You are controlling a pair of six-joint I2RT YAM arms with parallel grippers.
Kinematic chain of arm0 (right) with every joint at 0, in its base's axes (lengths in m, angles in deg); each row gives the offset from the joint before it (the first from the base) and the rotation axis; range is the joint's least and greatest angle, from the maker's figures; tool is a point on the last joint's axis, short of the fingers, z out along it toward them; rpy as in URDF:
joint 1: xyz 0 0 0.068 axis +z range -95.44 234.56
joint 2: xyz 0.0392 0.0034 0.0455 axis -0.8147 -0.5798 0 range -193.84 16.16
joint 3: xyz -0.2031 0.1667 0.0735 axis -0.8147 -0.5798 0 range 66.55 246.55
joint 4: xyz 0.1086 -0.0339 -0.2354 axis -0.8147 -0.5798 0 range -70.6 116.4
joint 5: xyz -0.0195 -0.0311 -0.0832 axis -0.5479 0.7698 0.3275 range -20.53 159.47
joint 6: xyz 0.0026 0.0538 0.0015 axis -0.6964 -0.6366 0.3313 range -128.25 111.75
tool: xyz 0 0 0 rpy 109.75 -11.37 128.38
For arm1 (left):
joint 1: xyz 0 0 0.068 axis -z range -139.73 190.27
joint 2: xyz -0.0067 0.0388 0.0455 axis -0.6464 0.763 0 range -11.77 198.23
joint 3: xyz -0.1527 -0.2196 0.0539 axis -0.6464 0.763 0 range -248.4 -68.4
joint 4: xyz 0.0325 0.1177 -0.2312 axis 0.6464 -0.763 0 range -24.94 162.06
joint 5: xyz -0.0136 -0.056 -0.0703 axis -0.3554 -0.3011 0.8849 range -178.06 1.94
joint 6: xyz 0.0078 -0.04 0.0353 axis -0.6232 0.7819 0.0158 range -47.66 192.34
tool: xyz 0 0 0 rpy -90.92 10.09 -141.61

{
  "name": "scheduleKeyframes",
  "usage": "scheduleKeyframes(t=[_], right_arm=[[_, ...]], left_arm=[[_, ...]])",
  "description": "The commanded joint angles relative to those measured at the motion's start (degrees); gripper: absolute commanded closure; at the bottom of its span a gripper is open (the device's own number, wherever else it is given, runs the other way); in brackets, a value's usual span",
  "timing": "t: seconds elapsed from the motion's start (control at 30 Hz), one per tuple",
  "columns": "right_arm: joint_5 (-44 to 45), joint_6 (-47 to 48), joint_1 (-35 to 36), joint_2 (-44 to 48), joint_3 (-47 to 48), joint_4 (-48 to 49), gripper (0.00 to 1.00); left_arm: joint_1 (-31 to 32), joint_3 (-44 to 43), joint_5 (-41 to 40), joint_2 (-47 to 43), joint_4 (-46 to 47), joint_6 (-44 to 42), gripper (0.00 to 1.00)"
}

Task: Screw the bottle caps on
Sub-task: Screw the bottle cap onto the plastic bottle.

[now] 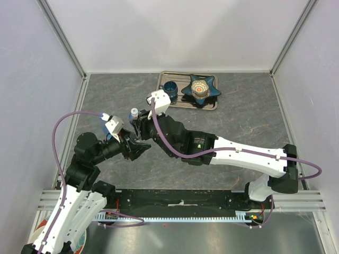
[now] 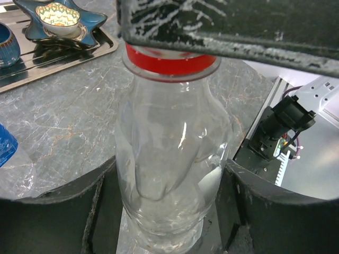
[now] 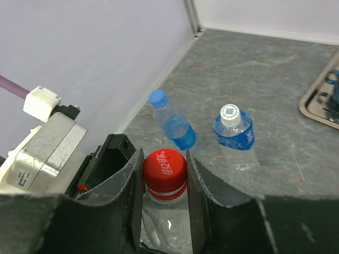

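Observation:
A clear bottle (image 2: pixel 169 159) stands upright between the fingers of my left gripper (image 2: pixel 169 217), which is shut on its lower body. A red cap (image 3: pixel 165 168) sits on the bottle's neck, and my right gripper (image 3: pixel 165 174) is shut on it from the side, one finger on each side. The cap's red ring (image 2: pixel 169 61) shows under the right gripper's finger in the left wrist view. Behind stand a bottle with a blue cap (image 3: pixel 157 98) and a blue-labelled bottle (image 3: pixel 233 132) with a white cap (image 3: pixel 230 112). In the top view both grippers (image 1: pixel 139 129) (image 1: pixel 137 149) meet left of centre.
A metal tray (image 1: pixel 209 103) lies at the back, holding a dark blue cup (image 1: pixel 170 87) and a blue star-shaped dish (image 1: pixel 198 87). The left wall (image 3: pixel 95 53) is close behind the bottles. The rail at the table's near edge (image 1: pixel 180 203) carries both arm bases.

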Motion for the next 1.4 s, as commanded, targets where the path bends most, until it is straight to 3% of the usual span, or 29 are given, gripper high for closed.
scheduleKeyframes(t=[0.0,0.27,0.53,0.7,0.93,1.27,1.37], right_arm=[[4.04,-3.11,7.06,-5.36,-0.77,-30.19,1.0],[15.29,-9.08,10.93,-8.25,2.75,-36.0,1.0],[19.96,-14.98,13.22,-15.46,12.93,-42.33,0.99],[19.62,-14.01,13.84,-18.11,19.88,-44.1,0.73],[17.42,-7.16,13.84,-8.89,14.8,-32.06,0.45],[11.97,-2.24,12.96,-0.54,11.47,-27.13,0.37],[5.31,3.1,11.74,5.07,8.13,-24.15,0.37]], left_arm=[[-0.94,-3.62,-8.61,-1.16,18.19,-3.16,0.98],[-0.85,-3.53,-8.35,-0.9,18.54,-3.69,0.98],[-0.94,-3.71,-8.7,-0.9,18.8,-4.39,0.98],[-0.85,-2.3,-4.24,-0.99,22.21,-3.35,0.98],[-0.76,-0.28,2.9,0.16,26.62,-2.37,0.98],[-0.85,1.48,7.04,-0.19,28.38,-2.37,0.98],[-0.76,1.74,8.44,-0.28,28.38,-2.55,0.98]])
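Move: Between the right fingers, right at their hand point, sits the red cap on the mouth of the clear bottle. From that hand the white-capped bottle stands about 15 cm ahead, level sideways, and the blue-capped one some 14 cm ahead and 11 cm left, both roughly 26 cm lower. The left hand grips the clear bottle's body, with the red cap about 9 cm above it, 2 cm ahead and 1 cm left. Twisting the pinched red cap clockwise some 20 degrees, the right hand sinks slightly together with the left, then opens, lets go and backs off about 5 cm, also drifting left and turning partway back. The left hand keeps hold of the bottle and, as the cap comes free of the right fingers, lifts it about 7 cm while tipping its own fingers up some 20 degrees. ##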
